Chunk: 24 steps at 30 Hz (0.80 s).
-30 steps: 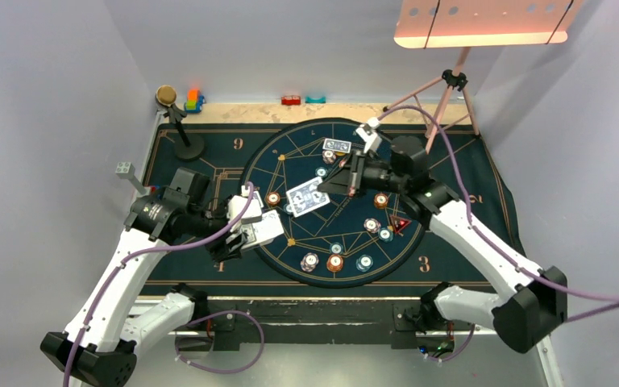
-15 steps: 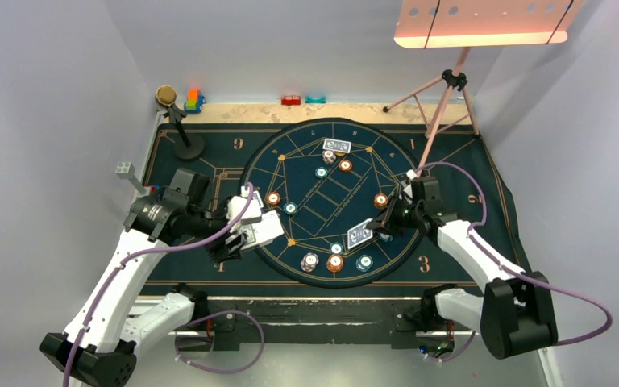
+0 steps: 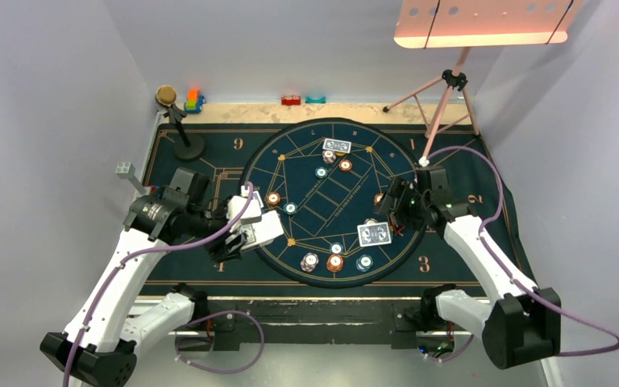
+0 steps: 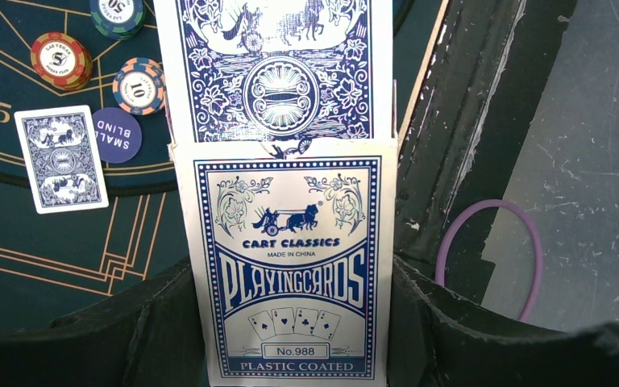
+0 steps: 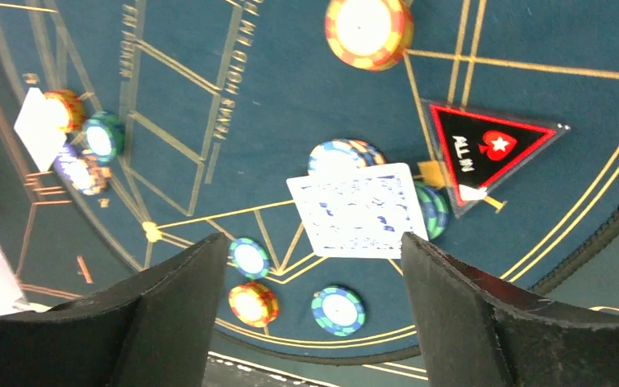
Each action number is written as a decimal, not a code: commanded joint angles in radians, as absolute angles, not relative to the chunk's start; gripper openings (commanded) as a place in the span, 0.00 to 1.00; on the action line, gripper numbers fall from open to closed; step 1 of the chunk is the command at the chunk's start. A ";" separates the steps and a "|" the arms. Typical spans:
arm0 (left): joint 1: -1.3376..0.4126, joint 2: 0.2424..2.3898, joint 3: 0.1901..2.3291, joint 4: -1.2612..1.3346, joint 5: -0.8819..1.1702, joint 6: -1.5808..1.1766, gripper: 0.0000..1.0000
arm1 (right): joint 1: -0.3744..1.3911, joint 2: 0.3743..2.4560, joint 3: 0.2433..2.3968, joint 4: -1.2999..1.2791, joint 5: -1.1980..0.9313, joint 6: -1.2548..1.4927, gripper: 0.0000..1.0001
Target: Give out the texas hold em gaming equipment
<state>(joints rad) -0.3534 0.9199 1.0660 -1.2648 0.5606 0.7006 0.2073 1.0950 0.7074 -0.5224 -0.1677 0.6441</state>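
Note:
My left gripper [image 4: 290,274] is shut on a blue-and-white playing-card box [image 4: 290,266], and a patterned card back [image 4: 278,68] sticks out of its top. In the top view this left gripper [image 3: 250,231] hovers over the round mat's left edge. My right gripper [image 5: 314,266] is open, with nothing between its fingers. It hangs just above a face-down card [image 5: 359,210] that lies partly over two chips. From above, that card [image 3: 375,234] sits at the mat's near right, by the right gripper [image 3: 395,208]. Another card [image 3: 337,146] lies at the far side. Several chips [image 3: 334,262] dot the mat.
A black ALL IN triangle [image 5: 492,149] lies right of the dropped card. A card [image 4: 60,159] and a small-blind button [image 4: 117,135] lie near the left gripper. A stand [image 3: 179,121], toy blocks [image 3: 193,100] and a tripod [image 3: 447,97] line the back edge.
The right gripper carried a card from the mat's middle to its near right, opened and let it go. The left arm with the box stayed still.

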 commanded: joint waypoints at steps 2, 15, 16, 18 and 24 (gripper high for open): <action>-0.346 0.918 1.108 -1.258 0.605 0.728 0.00 | 0.262 1.002 0.862 -0.539 -0.213 0.627 0.87; -0.346 0.914 1.097 -1.222 0.590 0.709 0.00 | 0.792 1.284 1.177 -0.238 -0.429 0.792 0.94; -0.347 0.913 1.098 -1.221 0.591 0.710 0.00 | 0.802 1.303 1.179 -0.219 -0.437 0.798 0.95; -0.347 0.912 1.098 -1.221 0.590 0.708 0.00 | 0.816 1.335 1.171 -0.164 -0.463 0.819 0.95; -0.347 0.912 1.098 -1.218 0.592 0.703 0.00 | 0.879 1.421 1.182 -0.064 -0.502 0.852 0.96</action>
<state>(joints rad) -0.3534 0.9215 1.0695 -1.2503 0.5648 0.6998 0.8425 1.3918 1.1404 -0.1898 -0.4427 0.8146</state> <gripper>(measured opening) 0.706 0.958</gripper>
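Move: The top card sticking out of the playing-card box in the left fingers is about 31 cm to the right hand's left, 9 cm back and 10 cm higher. The just-dealt card lies some 3 cm to its left, 3 cm back and 10 cm below; the green 50 chips are about 26 cm left and 2 cm ahead, at table height. From the left hand, that protruding card is about 7 cm right, 1 cm ahead and 4 cm lower. Rising first, then sweeping fast to the left some 27 cm, the empty right hand leaves the dealt card for the card box, ending about 15 cm higher and 6 cm farther back. Its wrist swings counter-clockwise and rolls, about 50 degrees in all, until the fingers point left at the protruding card, opening wider on the way without yet closing on it. The left hand keeps holding the box still. ##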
